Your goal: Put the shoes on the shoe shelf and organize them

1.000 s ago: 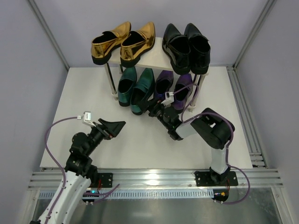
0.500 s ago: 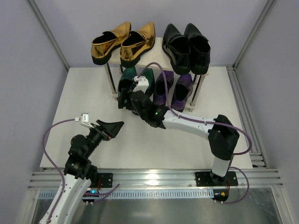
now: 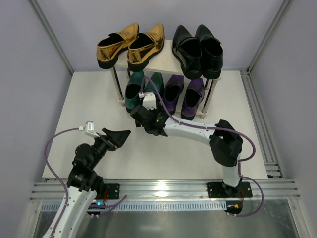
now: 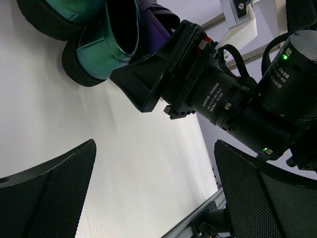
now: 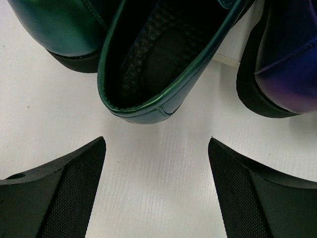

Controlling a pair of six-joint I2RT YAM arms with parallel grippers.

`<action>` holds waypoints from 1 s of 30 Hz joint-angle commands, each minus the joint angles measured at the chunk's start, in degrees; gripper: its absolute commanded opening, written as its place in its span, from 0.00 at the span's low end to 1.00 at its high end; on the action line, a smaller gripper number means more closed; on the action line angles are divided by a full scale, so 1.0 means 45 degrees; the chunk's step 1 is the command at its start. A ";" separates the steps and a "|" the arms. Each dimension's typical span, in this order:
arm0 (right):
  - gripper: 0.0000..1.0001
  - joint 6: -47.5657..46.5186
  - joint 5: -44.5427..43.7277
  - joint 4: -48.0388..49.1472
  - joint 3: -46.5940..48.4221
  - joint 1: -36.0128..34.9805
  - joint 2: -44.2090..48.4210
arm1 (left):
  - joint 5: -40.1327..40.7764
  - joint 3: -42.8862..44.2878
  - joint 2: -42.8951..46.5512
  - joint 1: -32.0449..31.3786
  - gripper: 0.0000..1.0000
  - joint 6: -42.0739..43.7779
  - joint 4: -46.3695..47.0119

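Observation:
The shoe shelf (image 3: 159, 66) carries the gold shoes (image 3: 130, 45) and the black shoes (image 3: 198, 49) on its top board. Below stand the teal shoes (image 3: 132, 91) on the left and the purple shoes (image 3: 184, 93) on the right. My right gripper (image 3: 140, 110) is open just in front of the teal heels. In the right wrist view one teal heel (image 5: 158, 64) lies just beyond the gripper (image 5: 156, 148), with only bare table between its fingers. My left gripper (image 3: 119, 135) hovers open and empty at the near left.
The shelf's thin posts (image 3: 119, 91) stand beside the teal pair. A purple shoe (image 5: 287, 74) lies close to the right of the teal heel. In the left wrist view the right arm's wrist (image 4: 208, 94) stretches across, with white table (image 4: 138, 163) beneath.
The right arm has turned its wrist at the heels of the teal pair. The right teal shoe now sits further back. The left arm has barely moved.

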State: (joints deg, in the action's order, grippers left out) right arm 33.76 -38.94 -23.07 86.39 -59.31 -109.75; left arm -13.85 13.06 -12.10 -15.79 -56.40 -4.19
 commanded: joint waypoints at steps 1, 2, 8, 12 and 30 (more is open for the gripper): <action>0.85 0.0174 -0.0390 0.0067 0.0703 -0.0062 -0.0238 | 0.0128 0.0496 0.0247 -0.0006 1.00 0.0229 -0.0144; 0.85 0.0155 -0.0351 0.0377 0.0743 -0.0062 -0.0258 | 0.0128 0.0477 0.0344 0.0013 1.00 0.0210 -0.0260; 0.86 0.0349 0.0157 0.0791 0.1368 0.0016 -0.0473 | 0.0225 0.0535 0.0618 0.0013 1.00 0.0249 -0.0476; 0.86 0.1732 -0.0837 0.0186 0.1759 0.0016 -0.0669 | 0.0206 0.0555 0.0715 0.0013 1.00 0.0210 -0.0515; 0.04 0.2949 -0.1189 -0.1339 0.1917 0.0348 -0.1452 | 0.0206 0.0496 0.1048 0.0013 1.00 0.0249 -0.0750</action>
State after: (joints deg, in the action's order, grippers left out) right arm 46.48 -41.87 -28.73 97.19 -58.00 -119.81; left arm -13.02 13.69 -7.94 -15.79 -56.31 -7.62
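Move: The heel of the crooked right green shoe is about 4 cm ahead of the right hand, 2 cm to its left and 3 cm lower. The left green shoe's heel stands some 7 cm to the left of that heel and 3 cm farther out; the left purple shoe's heel is about 12 cm to the right of it and 2 cm farther out. From the left hand, the crooked shoe's heel lies about 15 cm ahead, 7 cm right and 8 cm lower. Lift the right gripper forward and left over the heel of the right green shoe, about 3 cm each way with a 2 cm rise, turning it some 10 degrees clockwise. Then dip it about 4 cm, easing slightly back and right, while closing the wide-open fingers almost shut, and pinch the back of the shoe's collar from both sides. ##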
